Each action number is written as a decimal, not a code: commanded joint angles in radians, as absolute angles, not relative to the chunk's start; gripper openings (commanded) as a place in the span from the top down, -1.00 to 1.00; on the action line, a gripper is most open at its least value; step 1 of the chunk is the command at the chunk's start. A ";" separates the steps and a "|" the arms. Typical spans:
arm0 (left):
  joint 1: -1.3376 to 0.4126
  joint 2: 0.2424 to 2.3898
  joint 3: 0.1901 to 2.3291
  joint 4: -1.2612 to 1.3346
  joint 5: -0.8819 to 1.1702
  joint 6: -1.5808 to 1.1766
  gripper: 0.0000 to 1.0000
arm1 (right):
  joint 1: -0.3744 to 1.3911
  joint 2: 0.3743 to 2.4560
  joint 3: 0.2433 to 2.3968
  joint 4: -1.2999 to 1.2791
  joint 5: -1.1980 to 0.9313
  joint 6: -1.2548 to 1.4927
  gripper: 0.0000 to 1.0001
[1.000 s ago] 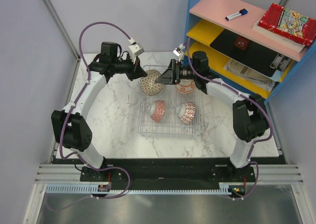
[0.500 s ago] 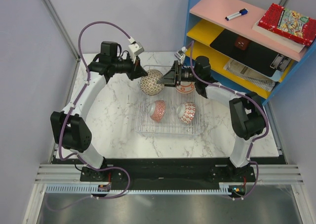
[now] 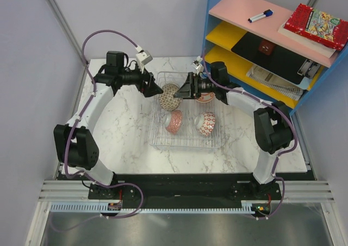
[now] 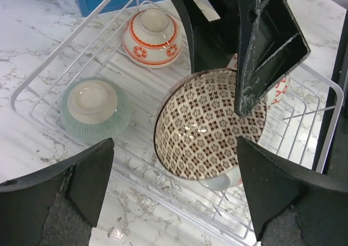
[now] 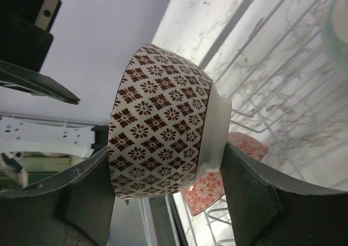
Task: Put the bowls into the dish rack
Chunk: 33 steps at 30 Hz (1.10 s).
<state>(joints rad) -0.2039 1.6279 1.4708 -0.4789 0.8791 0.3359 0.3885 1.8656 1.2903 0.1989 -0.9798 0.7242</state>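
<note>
A brown-and-white patterned bowl (image 3: 169, 98) hangs on its side over the far left part of the wire dish rack (image 3: 159, 138). My right gripper (image 3: 180, 90) is shut on it, one finger on the rim side and the other against the white foot (image 5: 215, 132). My left gripper (image 3: 153, 88) is open just left of the bowl, its fingers (image 4: 54, 197) wide apart and touching nothing. In the rack sit an orange-and-white bowl (image 3: 205, 97), a red bowl (image 3: 174, 121), a red-patterned bowl (image 3: 206, 124) and an upturned pale green bowl (image 4: 95, 107).
A blue shelf unit (image 3: 213, 18) with yellow and pink shelves stands at the back right, close behind my right arm. Marble tabletop (image 3: 122, 132) lies left of the rack. The rack's wire rim runs just below the held bowl in the left wrist view.
My left gripper has opened and let go of the brown bowl. The right gripper has closed on the bowl, which now sits slightly lower and tilted.
</note>
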 commanded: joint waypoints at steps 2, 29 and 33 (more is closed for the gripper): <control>-0.094 1.497 1.382 -0.419 0.977 0.299 -0.99 | 0.385 1.821 1.468 -0.133 -0.818 0.372 1.00; 0.382 1.330 0.954 -0.457 1.233 0.436 -0.99 | 0.615 2.003 1.773 -0.624 0.096 -0.702 1.00; 0.385 1.333 0.950 -0.457 1.244 0.439 -0.99 | 0.644 2.014 1.740 -0.574 0.179 -0.762 1.00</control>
<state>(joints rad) 0.3782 1.3323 0.9585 -0.4694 1.1881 0.3946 0.6243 2.0136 1.7557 -0.6834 0.0486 -0.6632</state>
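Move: The brown-patterned bowl is already in the right hand alone. The gap in the far part of the dish rack lies about 5 cm ahead of that hand, 4 cm to its right and 13 cm below. At much the same height, the green bowl stands some 6 cm ahead and 4 cm left, the orange-rimmed bowl 4 cm ahead and 10 cm right, the red bowl 7 cm back and 3 cm left. From the left hand the gap is roughly 3 cm ahead, 13 cm right and 18 cm below. The brown-patterned bowl, kept in the right hand's steady grip, is swung forward and right about 9 and 7 cm, then sunk some 7 cm while easing slightly back, towards the gap between the green and orange-rimmed bowls. The wrist turns nearly 90 degrees, from fingers pointing left to pointing steeply down and forward. The left hand, already open, withdraws left about 17 cm, drifting back and down. ##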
